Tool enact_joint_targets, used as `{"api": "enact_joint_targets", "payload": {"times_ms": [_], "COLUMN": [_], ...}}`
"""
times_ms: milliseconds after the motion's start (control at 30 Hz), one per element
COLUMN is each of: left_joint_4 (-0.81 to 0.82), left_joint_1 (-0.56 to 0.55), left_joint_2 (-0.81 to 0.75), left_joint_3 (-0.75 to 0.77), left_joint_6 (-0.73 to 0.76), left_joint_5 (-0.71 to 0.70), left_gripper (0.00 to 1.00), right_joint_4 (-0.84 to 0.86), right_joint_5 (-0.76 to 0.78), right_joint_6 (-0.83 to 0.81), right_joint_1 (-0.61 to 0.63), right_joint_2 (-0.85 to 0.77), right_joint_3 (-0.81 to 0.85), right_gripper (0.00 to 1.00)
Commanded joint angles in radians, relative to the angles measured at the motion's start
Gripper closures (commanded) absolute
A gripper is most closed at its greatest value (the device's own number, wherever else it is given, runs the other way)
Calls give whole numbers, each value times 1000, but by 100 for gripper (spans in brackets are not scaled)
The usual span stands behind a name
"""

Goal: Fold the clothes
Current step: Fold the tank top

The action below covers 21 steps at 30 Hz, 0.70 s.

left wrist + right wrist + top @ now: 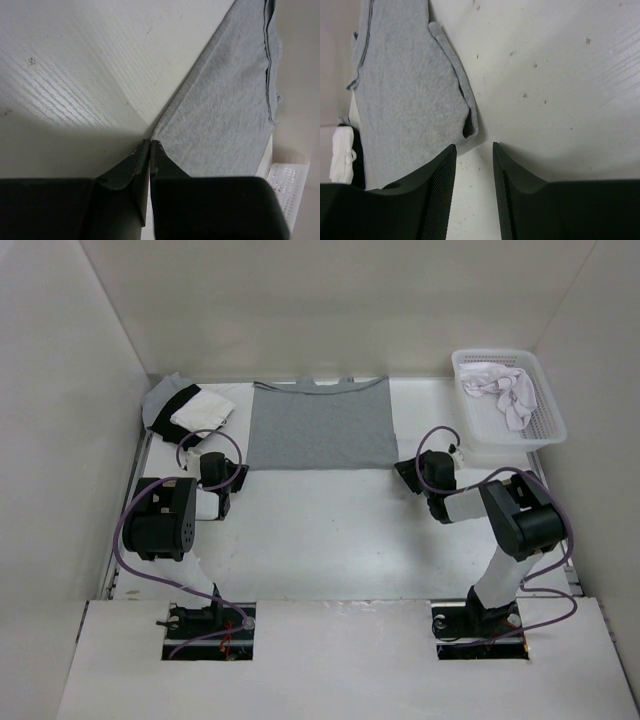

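Note:
The clothes (320, 425), a grey sleeveless top, lie spread flat at the back middle of the table, neck toward the far wall. My left gripper (243, 473) sits low at their near left corner. In the left wrist view its jaws (150, 142) are pressed together with the very tip of the grey fabric (225, 110) meeting them. My right gripper (402, 471) is at the near right corner. In the right wrist view it (474, 146) stands open over bare table, and the folded-over corner of the fabric (410, 100) lies just ahead of its left finger.
A white basket (545, 410) holding a crumpled white garment (505, 388) stands at the back right. A stack of black, white and grey clothes (185, 405) lies at the back left. White walls close in on three sides.

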Motion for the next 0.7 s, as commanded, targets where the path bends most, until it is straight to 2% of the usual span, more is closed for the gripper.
{"api": "enact_joint_targets", "payload": {"times_ms": [0,300,400,467,567,667], "left_joint_4": [4,4,7,13,19,-18], "left_joint_1": [8,7,8,10,10,7], "left_joint_2": [-36,-30,-31,-40,-115,-291], "left_joint_3": [-11,-5,-4,-4,-10,-16], "left_joint_6": [14,22,22,22,22,51], "left_joint_5": [7,6,3,3,-2,-20], "left_gripper": [100,100,100,100,100,100], "right_joint_4": [56,47,42,45,56,45], "right_joint_5": [63,56,53,56,57,63], "right_joint_6": [45,65,71,67,41,-42], "right_joint_1": [9,9,9,9,9,17], "right_joint_2": [46,98,115,124,97,-46], "right_joint_3": [34,94,111,117,109,51], "right_gripper": [61,72,82,93,100,100]}}
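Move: The left fingers already hold the tank top's near left corner; its far left corner lies some 23 cm straight ahead, and the white cloth about 15 cm ahead and 9 cm left. For the open right hand, the tank top's near right corner is just ahead, about 2 cm, 1 cm left and 1 cm below; the basket stands roughly 18 cm ahead and 24 cm to its right. The right fingers, partly open at the tank top's near right corner, slide forward about 2.5 cm and sink slightly, closing fully to pinch that corner; they then just begin to ease back and up. The left hand keeps its pinch on the near left corner, holding still until the right has shut, then rises about 3 cm. ##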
